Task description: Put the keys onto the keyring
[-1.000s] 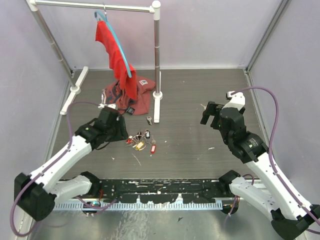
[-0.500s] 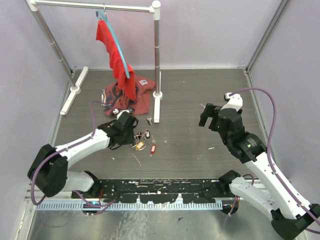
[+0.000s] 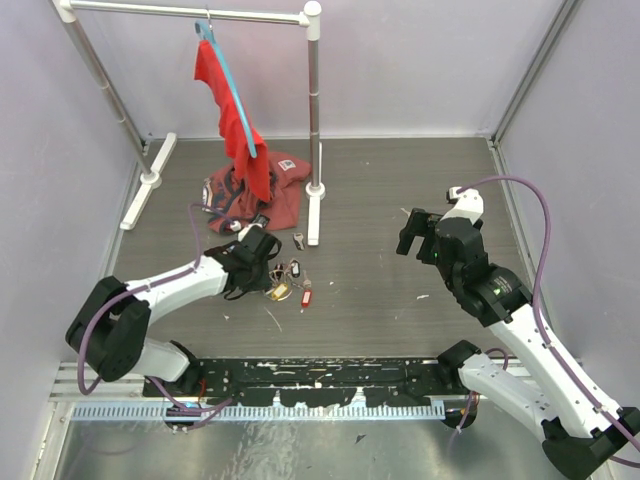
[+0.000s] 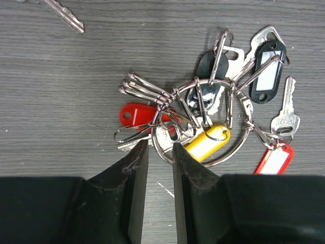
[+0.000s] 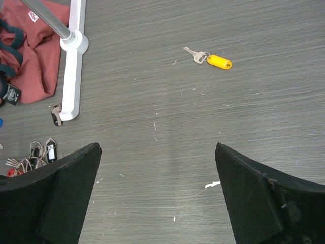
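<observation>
The keyring (image 4: 233, 154) lies flat on the table, threaded with smaller rings and keys with yellow (image 4: 207, 143), red (image 4: 136, 114) and black (image 4: 268, 73) tags. My left gripper (image 4: 160, 146) sits low at the bunch (image 3: 285, 282). Its jaws stand a narrow gap apart, with the ring's lower-left rim right at the tips and bare table showing between them. A loose key with a yellow tag (image 5: 216, 60) lies off to the right, another key (image 3: 298, 240) by the rack foot. My right gripper (image 5: 157, 147) hovers wide open over bare table.
A clothes rack (image 3: 314, 110) stands at the back left, its white foot (image 5: 73, 71) close to the bunch. A red shirt hangs on a teal hanger (image 3: 235, 110), and a red garment (image 3: 255, 195) is heaped on the table behind my left gripper.
My left arm has reached right to the key bunch and its jaws have narrowed from wide to a slim gap. The right arm has barely shifted.
</observation>
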Controlling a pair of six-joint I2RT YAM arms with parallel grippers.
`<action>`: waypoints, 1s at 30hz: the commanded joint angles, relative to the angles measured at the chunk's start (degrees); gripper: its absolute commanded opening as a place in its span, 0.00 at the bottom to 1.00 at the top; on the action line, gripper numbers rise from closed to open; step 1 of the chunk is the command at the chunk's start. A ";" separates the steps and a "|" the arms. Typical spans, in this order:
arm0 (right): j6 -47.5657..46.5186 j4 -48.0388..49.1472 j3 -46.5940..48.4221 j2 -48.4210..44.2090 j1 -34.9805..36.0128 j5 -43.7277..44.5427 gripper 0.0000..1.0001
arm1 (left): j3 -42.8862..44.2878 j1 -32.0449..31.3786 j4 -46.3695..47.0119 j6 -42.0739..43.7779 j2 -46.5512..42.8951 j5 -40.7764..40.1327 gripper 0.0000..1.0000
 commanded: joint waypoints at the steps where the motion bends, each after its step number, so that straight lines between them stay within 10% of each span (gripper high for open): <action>1: 0.50 1.07 0.50 -0.09 -0.11 -0.12 1.00 | -0.83 -0.16 0.11 -0.90 0.39 -2.20 0.32; 20: 0.83 0.49 0.41 -0.53 -0.11 -1.02 1.00 | -1.16 -0.41 2.87 -0.64 5.12 -2.52 0.30; 30: 0.89 0.02 0.77 -1.05 -0.11 -1.04 1.00 | -0.92 -0.38 2.02 -0.20 3.99 -3.25 0.02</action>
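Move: The left hand hangs low over the near-left rim of the keyring, half open; the ring's middle is some 4 cm to its right, 2 cm ahead and 2 cm below. The red tag lies about 3 cm ahead and the yellow tag 5 cm right, level with it; the loose blue-tagged key is roughly 10 cm ahead and 8 cm left. From the right hand the keyring lies about 30 cm left, straight across, and 23 cm below. The left hand, fingers pointing steeply down, eases down about 1.5 cm onto the near-left rim of the keyring, just short of the red tag and left of the yellow one, with its fingers staying about a third open. Staying at that height, it then creeps forward about 1 cm while the fingers close almost fully and pinch the bare metal rim between their tips, the wrist barely turning. ##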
